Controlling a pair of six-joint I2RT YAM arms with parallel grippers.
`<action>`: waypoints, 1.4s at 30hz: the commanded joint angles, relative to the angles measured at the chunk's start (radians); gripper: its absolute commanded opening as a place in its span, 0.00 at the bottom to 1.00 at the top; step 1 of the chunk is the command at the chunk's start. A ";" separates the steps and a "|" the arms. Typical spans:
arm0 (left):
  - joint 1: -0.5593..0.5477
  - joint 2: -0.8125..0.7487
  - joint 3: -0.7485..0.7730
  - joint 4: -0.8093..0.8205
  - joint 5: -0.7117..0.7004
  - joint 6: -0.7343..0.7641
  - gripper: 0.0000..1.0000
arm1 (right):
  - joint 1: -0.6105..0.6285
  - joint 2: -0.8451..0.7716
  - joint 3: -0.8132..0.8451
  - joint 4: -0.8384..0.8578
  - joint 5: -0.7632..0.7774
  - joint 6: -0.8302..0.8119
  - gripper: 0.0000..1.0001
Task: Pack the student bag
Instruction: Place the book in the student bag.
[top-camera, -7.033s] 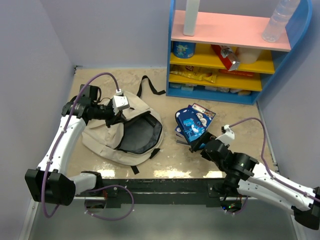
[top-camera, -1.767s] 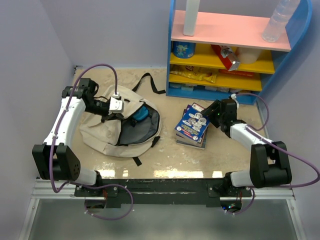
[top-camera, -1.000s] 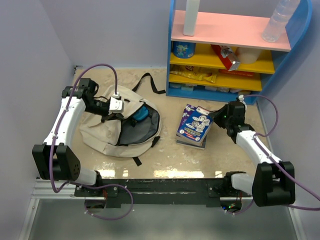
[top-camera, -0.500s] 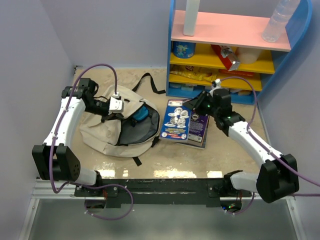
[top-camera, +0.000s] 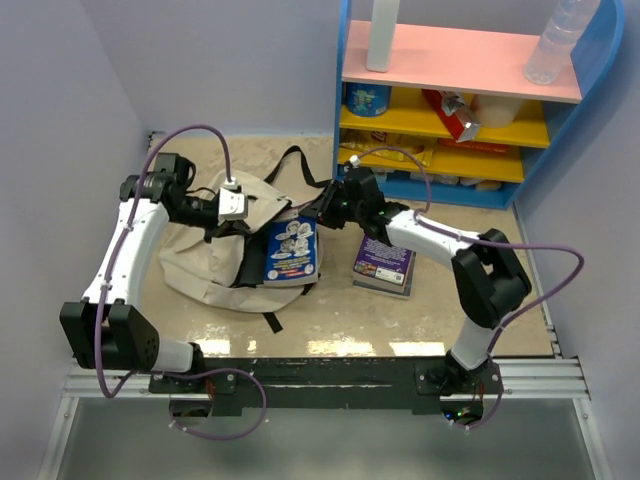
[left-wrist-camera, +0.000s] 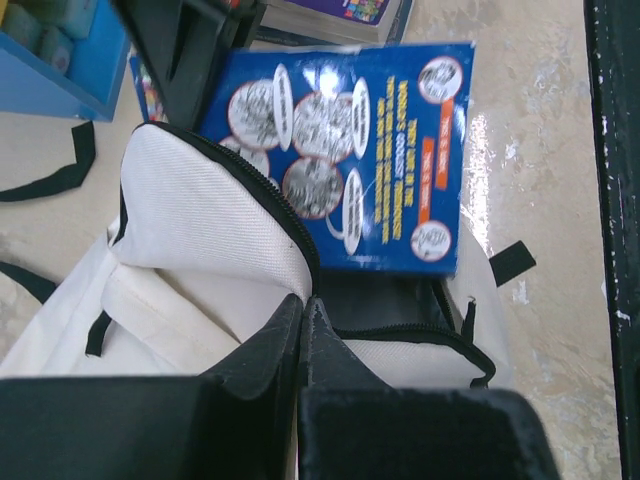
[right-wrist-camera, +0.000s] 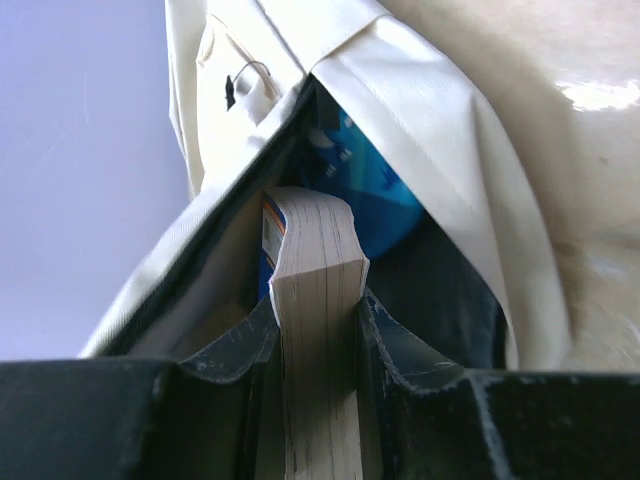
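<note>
The student bag (top-camera: 195, 272), beige canvas with black straps, lies at the left with its main zip open. My left gripper (top-camera: 245, 222) is shut on the bag's upper flap (left-wrist-camera: 215, 215) and holds the opening up; its jaws (left-wrist-camera: 303, 310) pinch the zipper edge. My right gripper (top-camera: 318, 212) is shut on a blue book (top-camera: 291, 250), which hangs over the opening. In the right wrist view the book's page edge (right-wrist-camera: 315, 300) sits between the fingers (right-wrist-camera: 240, 350) and points into the dark interior. A blue pouch (right-wrist-camera: 375, 200) lies inside the bag.
A purple book (top-camera: 382, 262) lies on the table right of the bag. A blue shelf unit (top-camera: 450, 110) with snacks and a bottle stands at the back right. Black bag straps (top-camera: 300, 170) trail toward the shelf. Walls close in on both sides.
My right arm has lifted the blue book off the stack and swung it left until it hangs over the bag's opening. The left gripper has held the flap without moving.
</note>
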 joint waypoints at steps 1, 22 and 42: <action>-0.042 -0.064 -0.008 0.051 0.091 -0.034 0.00 | 0.026 0.035 0.131 0.083 0.011 0.091 0.00; -0.111 -0.136 -0.120 0.214 0.102 -0.188 0.00 | 0.358 0.223 0.181 0.348 0.538 0.335 0.00; -0.111 -0.128 -0.100 0.146 0.088 -0.133 0.00 | 0.403 0.303 0.173 0.264 0.494 -0.007 0.73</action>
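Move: The right hand already holds the book upright by its edge; the student bag's open mouth lies about 12 cm to its left, 7 cm back and 10 cm below. The blue pouch inside sits about 10 cm left, 2 back and 11 below; the purple book on the table about 18 cm right, 11 back and 13 below. From the left hand, already gripping the bag's flap, the mouth lies some 10 cm right, 3 back and 13 below. Right carries the book about 17 cm left, 7 down into the bag, then opens; left keeps the flap. ##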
